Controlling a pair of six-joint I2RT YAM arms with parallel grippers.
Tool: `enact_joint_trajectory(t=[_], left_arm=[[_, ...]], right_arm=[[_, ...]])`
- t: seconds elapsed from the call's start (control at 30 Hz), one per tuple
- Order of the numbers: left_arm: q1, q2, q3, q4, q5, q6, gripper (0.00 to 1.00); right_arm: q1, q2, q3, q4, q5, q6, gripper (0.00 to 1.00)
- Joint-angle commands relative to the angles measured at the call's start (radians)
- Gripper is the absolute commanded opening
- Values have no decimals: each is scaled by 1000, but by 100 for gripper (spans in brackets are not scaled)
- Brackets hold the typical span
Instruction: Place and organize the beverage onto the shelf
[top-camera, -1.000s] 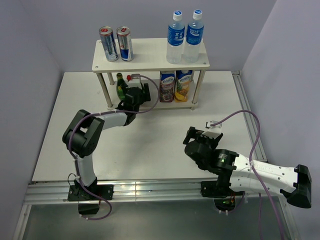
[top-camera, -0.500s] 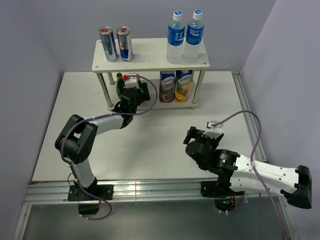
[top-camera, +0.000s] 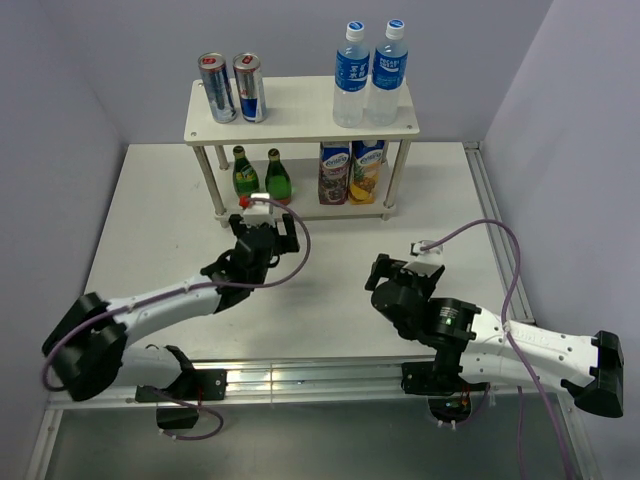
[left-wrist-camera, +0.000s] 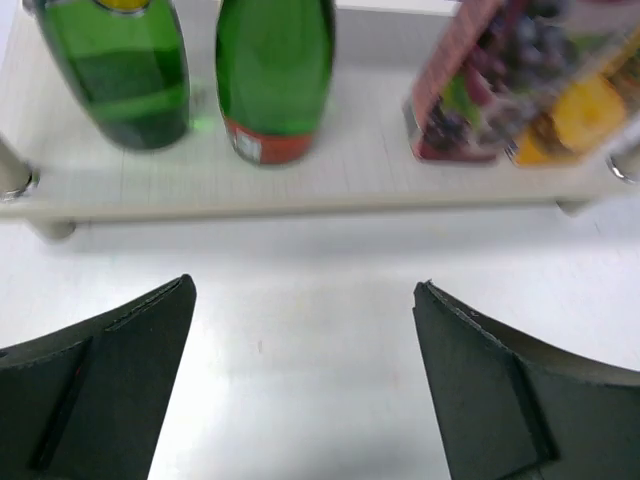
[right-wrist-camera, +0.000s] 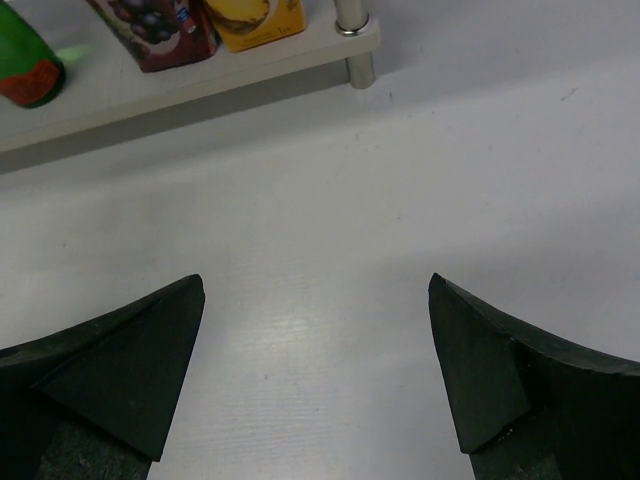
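The shelf (top-camera: 300, 115) stands at the back of the table. Its top board carries two cans (top-camera: 232, 88) and two water bottles (top-camera: 369, 75). On the lower board (left-wrist-camera: 300, 185) two green bottles (top-camera: 261, 174) stand upright side by side at the left, and a purple juice carton (left-wrist-camera: 475, 85) and a yellow one (left-wrist-camera: 585, 110) at the right. My left gripper (top-camera: 266, 224) is open and holds nothing, a short way in front of the lower tier and facing the green bottles (left-wrist-camera: 190, 70). My right gripper (top-camera: 385, 272) is open and holds nothing, over the table right of centre.
A thin white shelf leg (right-wrist-camera: 352, 40) stands at the lower board's front right corner, with another leg (left-wrist-camera: 12, 178) at the left. Purple walls close in the white table (top-camera: 330, 300) on three sides. A metal rail (top-camera: 300, 380) runs along the near edge.
My left gripper opened, let go of the second green bottle on the lower tier and drew back toward me. The right arm has not moved.
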Motion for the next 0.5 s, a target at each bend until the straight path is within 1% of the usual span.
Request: enact_joint_trajectory(t=[0.0,0.03,0.07,0.1,0.13,0.17,0.2,0.23,0.27,0.3,0.33,0.4,0.43,0.47], left_arm=[[-101,-155,53,-345,-145,-102,96],[-120,-187,102,-420,-188,-85,96],[-135,-247,134,-486,-208,-84,96],[-150,-278,172,-628,-213,-84,97],[-155,-313,200,-651,-205,-46,98],[-184,-390,231,-652,-343,-50,99],[-257,-421,249,-649,-301,-27,99],[-261,-444,293,-712,-246,-41,99],[-262,-450,415,-773,-218,-59,99],[-262,-443,482,-836,-228,-76,99],[-262,-432,602,-981,-248,-99,99],[-262,-397,691,-1081,-303,-82,99],[-262,-389,737,-1129,-315,-44,99],[-262,-387,740,-1128,-326,-16,99]], right_arm=[[6,-1,93,23,-75,-117,100],[7,13,172,19,-118,-162,100],[9,24,220,5,-129,-226,99],[9,33,273,-38,-134,-259,99],[10,50,376,-53,-137,-294,99],[12,54,425,-64,-153,-378,98],[12,59,473,-81,-163,-418,98],[14,67,566,-90,-183,-450,98],[15,70,608,-100,-218,-499,98],[14,76,649,-128,-236,-515,99],[14,90,726,-152,-247,-523,99],[14,105,792,-228,-249,-523,100],[14,114,836,-250,-241,-523,100],[15,114,849,-270,-226,-518,100]])
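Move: The empty left hand has the green bottle it has just left about 15 cm ahead, 1 cm to its right and roughly 3 cm below. From the same hand, the other green bottle stands some 16 cm ahead and 7 cm to the left, and the purple juice carton some 15 cm ahead and 14 cm to the right. From the right hand, that first bottle is roughly 29 cm ahead and 29 cm to the left, slightly lower. Backing away from the shelf at first, then climbing steeply, the left hand gains about 26 cm and ends some 11 cm farther back and a little to the left, fingers tipping up slightly. Meanwhile the right hand rises almost straight up about 25 cm, swinging counter-clockwise and tipping up. Both grippers stay wide open and touch nothing. ##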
